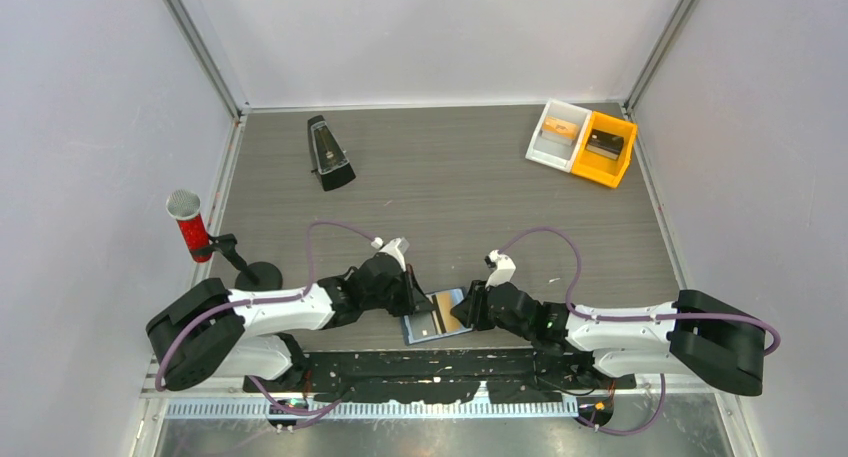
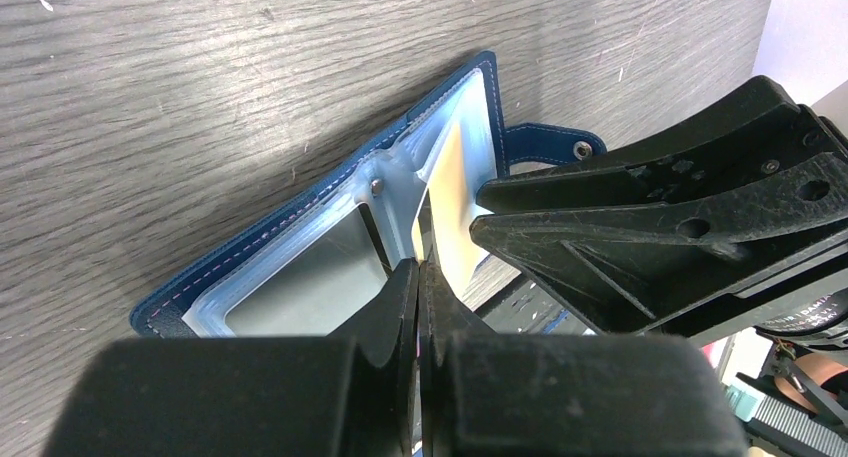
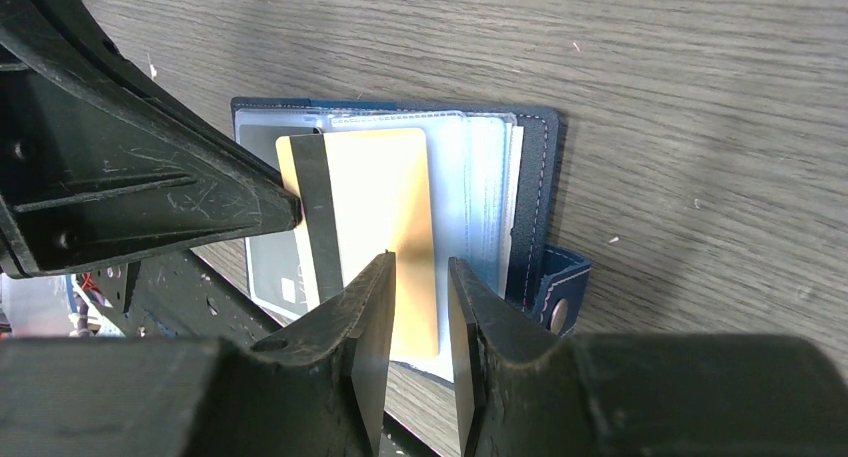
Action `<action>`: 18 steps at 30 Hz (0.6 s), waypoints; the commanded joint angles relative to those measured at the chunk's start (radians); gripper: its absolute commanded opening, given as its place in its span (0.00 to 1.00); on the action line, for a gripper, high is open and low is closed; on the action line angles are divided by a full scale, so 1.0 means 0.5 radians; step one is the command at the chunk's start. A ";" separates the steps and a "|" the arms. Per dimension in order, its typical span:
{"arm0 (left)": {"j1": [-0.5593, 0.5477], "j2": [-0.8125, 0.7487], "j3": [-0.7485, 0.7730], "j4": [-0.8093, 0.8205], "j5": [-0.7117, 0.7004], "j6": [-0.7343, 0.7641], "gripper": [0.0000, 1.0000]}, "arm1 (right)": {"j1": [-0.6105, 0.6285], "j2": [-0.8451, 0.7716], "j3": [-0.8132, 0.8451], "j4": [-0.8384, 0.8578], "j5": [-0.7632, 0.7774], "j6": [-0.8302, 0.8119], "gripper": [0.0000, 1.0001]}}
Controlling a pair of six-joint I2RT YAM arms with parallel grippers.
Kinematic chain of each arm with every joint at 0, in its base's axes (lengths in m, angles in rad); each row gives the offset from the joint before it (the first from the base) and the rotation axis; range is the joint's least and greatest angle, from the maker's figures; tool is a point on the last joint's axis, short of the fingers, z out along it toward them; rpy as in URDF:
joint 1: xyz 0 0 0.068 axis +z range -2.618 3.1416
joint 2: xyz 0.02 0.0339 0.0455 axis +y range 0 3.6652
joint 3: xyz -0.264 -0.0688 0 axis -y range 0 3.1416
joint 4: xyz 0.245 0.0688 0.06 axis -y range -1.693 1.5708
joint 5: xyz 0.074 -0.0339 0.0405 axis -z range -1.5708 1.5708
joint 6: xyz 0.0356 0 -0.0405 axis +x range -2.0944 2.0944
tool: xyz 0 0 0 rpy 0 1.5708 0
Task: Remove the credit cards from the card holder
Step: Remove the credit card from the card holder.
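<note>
The navy card holder lies open at the table's near edge, between both grippers. An orange-yellow card with a dark stripe sticks partway out of its clear sleeves, slanting over the fold. My left gripper is shut, its tips pinching that card's striped edge. A greyish card sits in the other half's sleeve. My right gripper stands just over the yellow card and the sleeves, jaws a narrow gap apart with nothing held between them. The snap tab pokes out beside it.
A black metronome stands at the back left. White and yellow bins holding small blocks sit at the back right. A red microphone on a stand is at the left edge. The arms' black base plate borders the holder.
</note>
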 commanded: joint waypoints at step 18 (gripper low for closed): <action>0.001 0.061 -0.020 0.276 0.037 -0.060 0.25 | 0.001 0.017 0.001 -0.041 -0.038 0.039 0.33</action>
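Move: The yellow credit card's middle lies about 2 cm to the right of the left hand, 1 cm back and 1 cm below, with that hand's shut fingertips at the card's left edge. The card holder's middle is straight to the card's left, about 2 cm off, and the grey card in its left half lies some 3 cm left of the left hand and 3 cm back. From the right hand the yellow card's middle is roughly 2 cm left, 1 cm ahead. The yellow card's left edge is let go by the left fingers, which open to about a quarter of their range while the hand barely dips, then eases roughly half a centimetre right, so that the parted tips straddle the edge. The right hand, its fingers still parted over the card's right side, creeps about half a centimetre left. ##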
